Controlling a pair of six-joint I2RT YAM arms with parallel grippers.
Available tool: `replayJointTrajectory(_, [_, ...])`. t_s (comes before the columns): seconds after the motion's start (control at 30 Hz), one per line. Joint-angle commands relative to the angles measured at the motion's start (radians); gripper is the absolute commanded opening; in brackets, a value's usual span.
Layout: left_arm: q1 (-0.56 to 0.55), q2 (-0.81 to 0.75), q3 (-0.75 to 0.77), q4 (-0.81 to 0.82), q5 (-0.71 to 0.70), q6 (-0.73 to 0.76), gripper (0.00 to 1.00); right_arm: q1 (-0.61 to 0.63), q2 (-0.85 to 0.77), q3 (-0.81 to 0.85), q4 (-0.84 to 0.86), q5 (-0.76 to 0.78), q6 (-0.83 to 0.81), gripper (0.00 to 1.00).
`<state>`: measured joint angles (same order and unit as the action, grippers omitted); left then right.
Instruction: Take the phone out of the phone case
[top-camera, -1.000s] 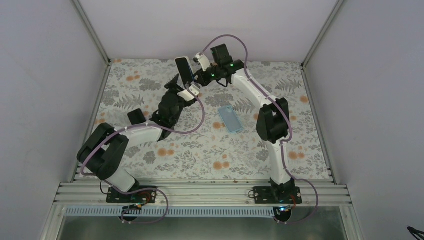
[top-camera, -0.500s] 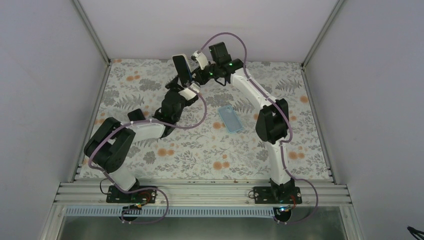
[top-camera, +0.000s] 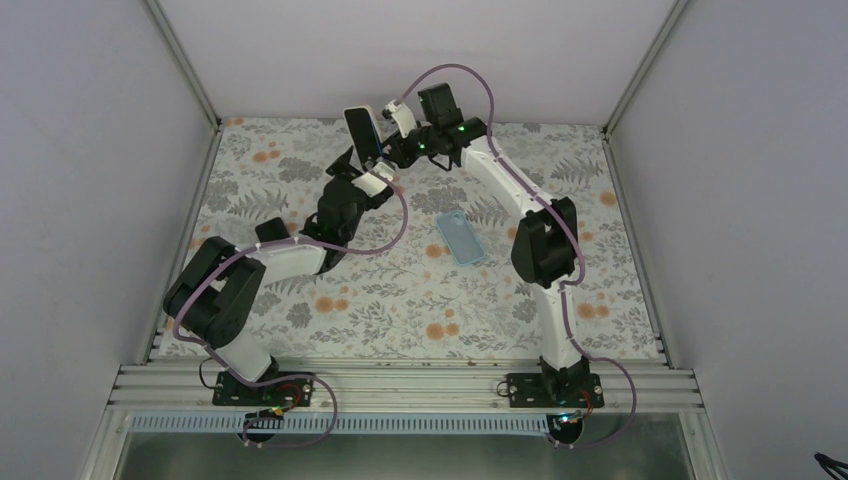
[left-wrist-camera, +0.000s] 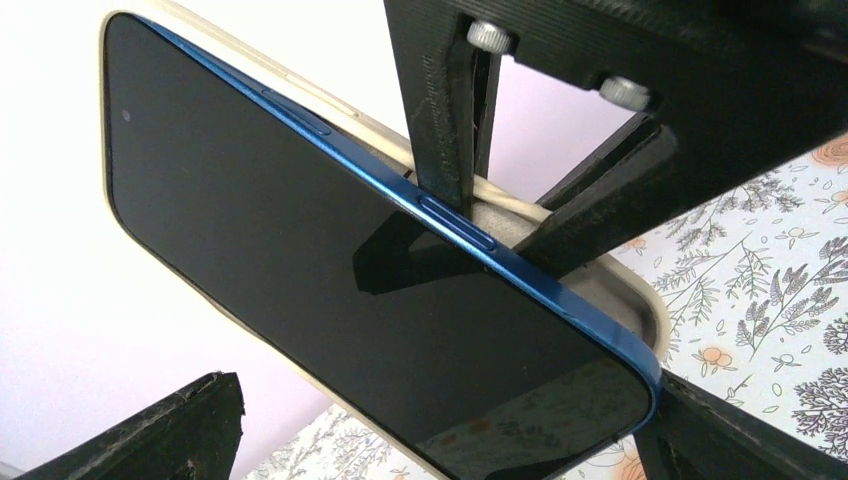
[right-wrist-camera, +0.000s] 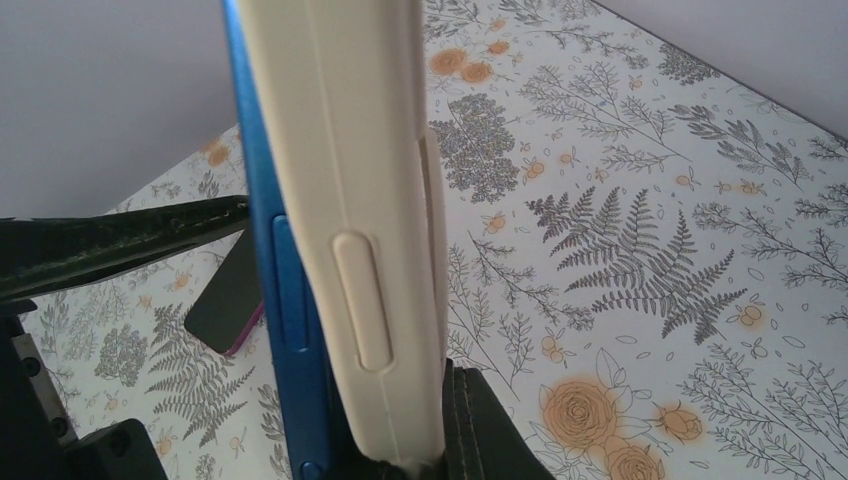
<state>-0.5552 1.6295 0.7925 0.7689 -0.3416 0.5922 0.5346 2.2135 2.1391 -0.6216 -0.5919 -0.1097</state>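
Observation:
A blue phone (top-camera: 360, 135) with a black screen stands upright in the air at the table's back middle, partly peeled out of a cream phone case (left-wrist-camera: 620, 290). My right gripper (top-camera: 385, 150) is shut on the case's wall, with one finger between phone and case and the other behind the case. In the right wrist view the cream case (right-wrist-camera: 350, 200) sits right of the phone's blue edge (right-wrist-camera: 265, 280). My left gripper (top-camera: 352, 172) is open below, with its fingers (left-wrist-camera: 170, 435) straddling the phone's lower end (left-wrist-camera: 350, 280). The right finger touches the phone's corner.
A light blue empty case (top-camera: 462, 238) lies flat at the table's centre right. A black phone in a purple case (top-camera: 270, 232) lies at the left, also in the right wrist view (right-wrist-camera: 228, 295). White walls enclose the flowered table (top-camera: 420, 300).
The phone and both grippers have shifted slightly left and towards the back. The left arm's elbow has swung a little. Both grips look the same.

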Motion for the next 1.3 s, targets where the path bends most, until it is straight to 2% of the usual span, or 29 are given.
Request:
replayJointTrajectory(0.0, [0.008,-0.032,0.044,0.067,0.006,-0.028,0.96,0.013,-0.018,0.018,0.034,-0.040,0.012,0.04])
replayJointTrajectory(0.4, [0.008,-0.019,0.105,0.173,-0.075,0.077,0.95,0.028,-0.009,-0.020,0.040,-0.039,0.013,0.03])
replayJointTrajectory(0.57, [0.011,-0.027,0.085,0.240,-0.094,0.128,0.94,0.031,-0.008,-0.037,0.044,-0.031,0.013,0.04])
replayJointTrajectory(0.8, [0.019,-0.026,0.059,0.439,-0.121,0.276,0.83,0.032,-0.010,-0.084,0.052,-0.034,0.024,0.04])
replayJointTrajectory(1.0, [0.061,-0.020,0.065,0.517,-0.134,0.330,0.74,0.032,-0.027,-0.122,0.063,-0.036,0.028,0.04])
replayJointTrajectory(1.27, [0.076,0.005,0.018,0.782,-0.137,0.528,0.63,0.032,-0.034,-0.173,0.070,-0.054,0.030,0.03])
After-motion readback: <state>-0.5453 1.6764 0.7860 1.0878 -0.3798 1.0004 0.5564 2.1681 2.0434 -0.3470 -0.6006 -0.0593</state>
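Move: The phone, half out of its cream case, stands nearly upright with its lower end between the left hand's open fingers. Its middle is about 3 cm ahead and 5 cm above that hand, with the cream case roughly 1 cm farther out. The dark phone lies some 19 cm left, 11 cm back and 22 cm below. From the right hand, clamped on the case's side, the phone's middle is about 4 cm left and 2 cm up. The left hand climbs about 5 cm at the phone's lower end, its fingertips tipping up some 15 degrees and its left side rolling up about as much, while from halfway on its wide-open fingers close to roughly two-thirds around that end, the right-hand finger staying at the lower corner. The right hand keeps its shut grip on the case's side, one finger still wedged between case and phone, and goes up some 3.5 cm and 2 cm left, tilting about 10 degrees. ##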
